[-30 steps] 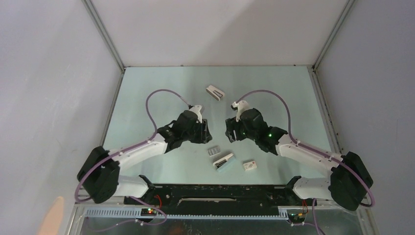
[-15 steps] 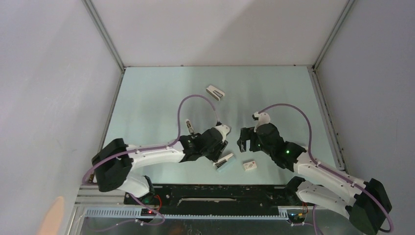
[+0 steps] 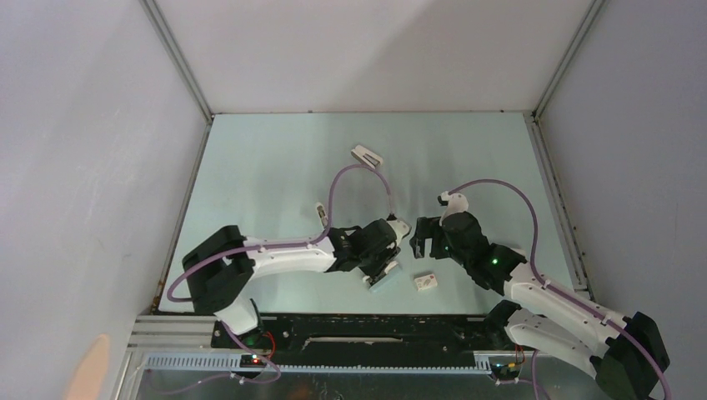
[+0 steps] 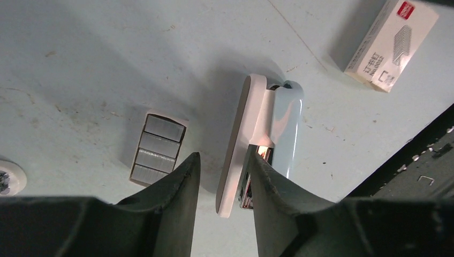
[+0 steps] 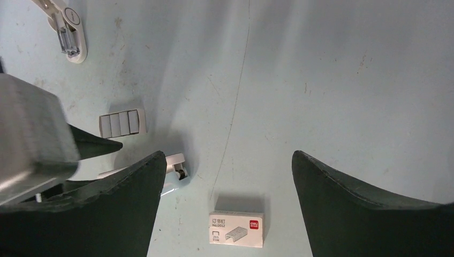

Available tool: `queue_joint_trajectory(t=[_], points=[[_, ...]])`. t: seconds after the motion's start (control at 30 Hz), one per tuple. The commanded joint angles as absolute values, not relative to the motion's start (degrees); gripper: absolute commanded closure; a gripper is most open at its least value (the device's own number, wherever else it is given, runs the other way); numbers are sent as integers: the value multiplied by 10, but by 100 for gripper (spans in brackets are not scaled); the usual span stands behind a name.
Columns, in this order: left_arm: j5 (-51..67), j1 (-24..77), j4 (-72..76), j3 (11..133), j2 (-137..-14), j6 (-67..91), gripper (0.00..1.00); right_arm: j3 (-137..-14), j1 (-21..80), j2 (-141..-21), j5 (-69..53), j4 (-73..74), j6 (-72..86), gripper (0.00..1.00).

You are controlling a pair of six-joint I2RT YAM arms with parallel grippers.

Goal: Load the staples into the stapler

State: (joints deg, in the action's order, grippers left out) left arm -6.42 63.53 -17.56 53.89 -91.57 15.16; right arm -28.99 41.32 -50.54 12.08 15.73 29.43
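Note:
The stapler [image 4: 278,126] lies near the table's front edge, its white upper arm [image 4: 241,134] swung apart from the pale grey-green body. My left gripper [image 4: 224,155] is low over its near end, open; the white arm runs between the fingers, with a gap at the left finger [image 4: 184,182]. The staples [image 4: 158,149], a grey ribbed block, lie just left of the stapler; the left arm hides them in the top view. My right gripper [image 5: 229,155] hovers wide open and holds nothing, to the right of the stapler [image 3: 382,277].
A small white staple box [image 5: 237,228] with a red mark lies on the table below the right gripper [image 3: 419,240]. A second, white stapler [image 3: 367,156] rests farther back. The table's black front edge [image 4: 417,160] is close to the stapler.
Both arms came forward from mid-table. The left gripper dropped onto the stapler's end. The right gripper opened wide and settled above the staple box.

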Motion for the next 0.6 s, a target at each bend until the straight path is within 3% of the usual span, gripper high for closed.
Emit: queue_joint_trajectory(t=[0.0, 0.37, 0.57], points=[[-53, 638, -200, 564, -938, 127, 59, -288, 408, -500, 137, 147, 297, 11], [-11, 639, -220, 581, -972, 118, 71, -282, 400, -506, 127, 138, 297, 11], [-11, 640, -206, 572, -939, 137, 99, -282, 400, -494, 116, 136, 312, 11]])
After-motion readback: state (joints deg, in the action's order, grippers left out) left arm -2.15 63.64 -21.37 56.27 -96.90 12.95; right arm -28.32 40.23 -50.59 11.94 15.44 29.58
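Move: The stapler lies on its side close under the left hand: its middle is about 2 cm to the right, 1 cm back and 3 cm below, with its white bar nearest the fingers. The staple tray lies some 3 cm ahead and 2 cm left of that hand; the staple box is about 12 cm right and 3 cm back. From the idle right hand, the stapler is roughly 10 cm left, 5 cm back and 9 cm lower. The stapler's white bar gets straddled and then pinched by the left hand, which sinks about 2.5 cm onto it while easing back some 1.5 cm towards the table's near edge. The wrist tips less than 10 degrees; the half-open fingers narrow on the way down and shut onto the bar, one on each side, nearer its left end than its right. ##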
